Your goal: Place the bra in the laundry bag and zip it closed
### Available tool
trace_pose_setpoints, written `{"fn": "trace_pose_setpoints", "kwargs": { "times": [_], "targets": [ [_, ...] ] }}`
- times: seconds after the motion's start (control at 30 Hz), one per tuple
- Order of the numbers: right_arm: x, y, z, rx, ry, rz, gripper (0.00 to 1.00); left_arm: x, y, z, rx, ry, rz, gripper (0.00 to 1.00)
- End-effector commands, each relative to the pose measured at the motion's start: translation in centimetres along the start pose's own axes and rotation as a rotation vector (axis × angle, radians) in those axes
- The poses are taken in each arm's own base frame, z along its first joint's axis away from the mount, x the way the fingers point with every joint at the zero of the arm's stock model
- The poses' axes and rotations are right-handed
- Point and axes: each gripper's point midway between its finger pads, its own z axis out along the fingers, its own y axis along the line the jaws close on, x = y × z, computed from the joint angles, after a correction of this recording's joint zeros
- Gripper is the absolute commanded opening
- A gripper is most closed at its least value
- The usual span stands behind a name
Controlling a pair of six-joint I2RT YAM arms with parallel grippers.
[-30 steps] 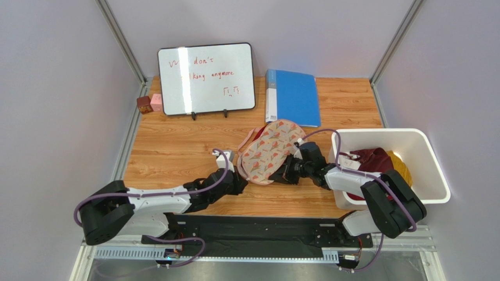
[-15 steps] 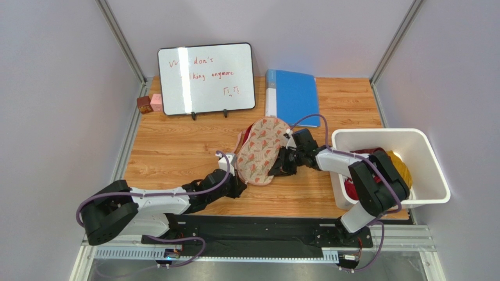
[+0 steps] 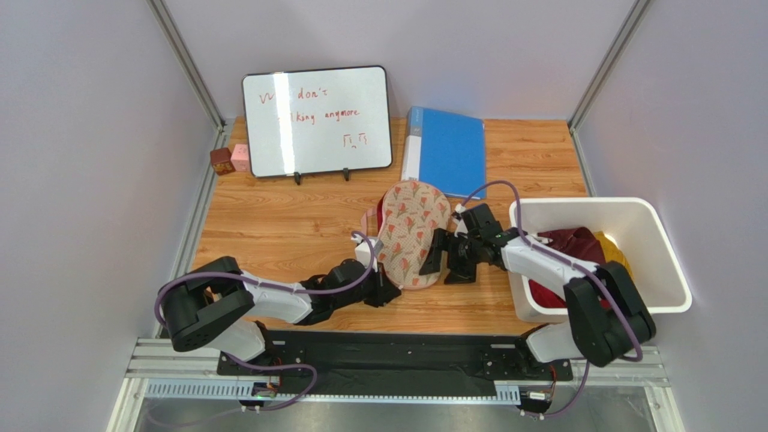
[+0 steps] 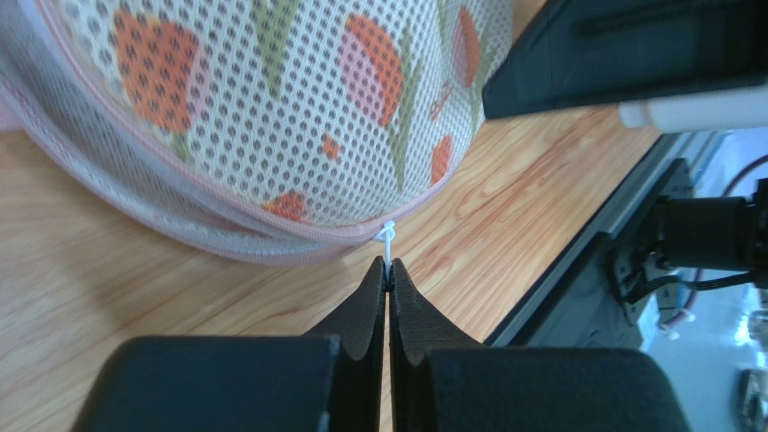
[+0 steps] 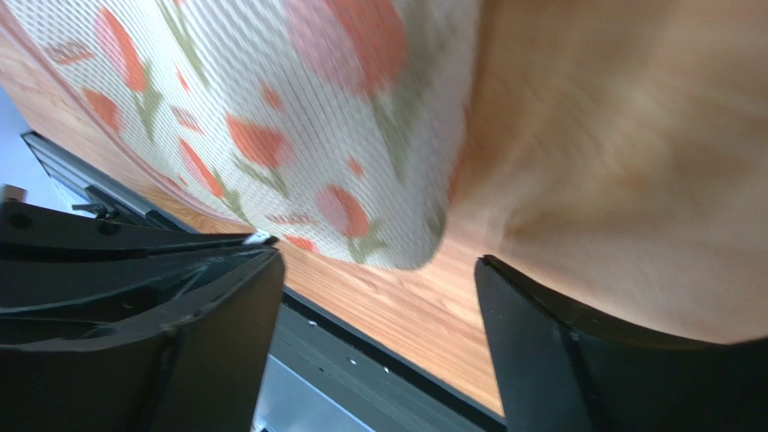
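The laundry bag (image 3: 410,229), a leaf-printed cream mesh pouch with pink zipper trim, lies on the table's middle. It fills the top of the left wrist view (image 4: 270,117) and of the right wrist view (image 5: 270,117). My left gripper (image 3: 393,291) is at the bag's near end, shut (image 4: 388,270) on the white zipper pull (image 4: 388,236). My right gripper (image 3: 446,261) is open just right of the bag, with nothing between its jaws (image 5: 377,261). The bra is hidden.
A white bin (image 3: 667,261) with red and yellow clothes (image 3: 577,247) stands at the right. A whiteboard (image 3: 315,120), a blue folder (image 3: 448,148) and two small blocks (image 3: 230,160) stand at the back. The black base rail (image 3: 388,346) runs along the near edge.
My left gripper has moved right along the bag's near edge with the zipper pull. The bag has turned more upright and narrower. My right gripper has come away from the bag's right edge.
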Motion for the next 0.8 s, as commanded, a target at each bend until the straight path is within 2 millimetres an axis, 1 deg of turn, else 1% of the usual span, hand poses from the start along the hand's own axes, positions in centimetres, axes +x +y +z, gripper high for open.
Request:
{"fn": "trace_pose_setpoints", "kwargs": {
  "times": [0.0,0.07,0.1,0.13,0.17,0.2,0.23,0.3,0.37,0.4,0.43,0.53,0.57,0.63,0.7,0.77],
  "targets": [
    [1.6,-2.2,-2.1,0.056,-0.038,0.085,0.85,-2.2,-4.2,0.9,0.144,-0.051,-0.027,0.00],
    [2.0,-2.3,-2.6,0.037,-0.044,0.129,0.86,-2.3,-4.6,1.1,0.162,-0.050,-0.042,0.00],
    [2.7,-2.1,-2.6,0.008,-0.028,0.146,0.86,-2.0,-4.5,1.2,0.163,-0.042,-0.046,0.00],
    [2.0,-0.9,-2.9,-0.057,-0.072,0.144,0.85,-2.1,-4.8,1.2,0.180,-0.045,-0.050,0.00],
    [1.9,0.0,-2.9,-0.109,-0.078,0.199,0.84,-2.1,-4.9,1.3,0.187,-0.044,-0.061,0.00],
    [3.1,0.1,-2.6,-0.152,-0.057,0.229,0.84,-1.8,-4.8,1.5,0.186,-0.038,-0.066,0.00],
    [2.1,1.2,-2.9,-0.209,-0.111,0.213,0.82,-2.0,-5.3,1.5,0.208,-0.043,-0.070,0.00],
    [1.9,1.7,-3.0,-0.234,-0.144,0.256,0.81,-1.9,-5.5,1.7,0.216,-0.038,-0.086,0.00],
    [1.9,2.2,-3.0,-0.267,-0.165,0.279,0.74,-2.1,-6.0,1.8,0.237,-0.040,-0.095,0.00],
    [2.0,2.2,-2.8,-0.259,-0.174,0.312,0.72,-2.1,-6.3,1.9,0.244,-0.041,-0.103,0.00],
    [2.2,1.7,-2.5,-0.243,-0.179,0.341,0.68,-2.3,-6.7,1.8,0.257,-0.045,-0.101,0.00],
    [1.8,1.0,-2.0,-0.222,-0.246,0.407,0.62,-2.3,-7.3,1.9,0.273,-0.041,-0.095,0.00],
    [1.7,0.8,-1.8,-0.211,-0.261,0.417,0.61,-2.3,-7.6,2.0,0.278,-0.042,-0.095,0.00],
    [1.6,1.1,-1.7,-0.216,-0.266,0.423,0.59,-2.1,-7.9,2.0,0.286,-0.037,-0.097,0.00],
    [1.5,1.2,-1.4,-0.187,-0.276,0.413,0.59,-2.0,-8.1,1.9,0.292,-0.036,-0.097,0.00],
    [1.1,1.2,-1.2,-0.165,-0.293,0.413,0.56,-1.9,-8.2,1.9,0.294,-0.037,-0.093,0.00]
  ]
}}
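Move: The left hand already pinches the zip pull's cord; the slider sits a centimetre or two farther out and to the right, and the bag's near end is about 3 cm to the right and level. For the open right hand that near end lies some 4 cm left, 2 cm back and 2 cm below. The bag's middle is about 9 cm ahead and 5 cm left of the right hand; its strap is 15 cm ahead and 5 cm left of the left hand. Keeping its pinch on the zip-pull cord, the left hand draws it about 5 cm right and 3 cm up, fingertips tilting up a little. The open right hand first backs off back and right, then swings left again, ending some 4 cm nearer the base, turned about 20 degrees clockwise and with its fingers partly closing astride the bag's near rim beside the slider. ##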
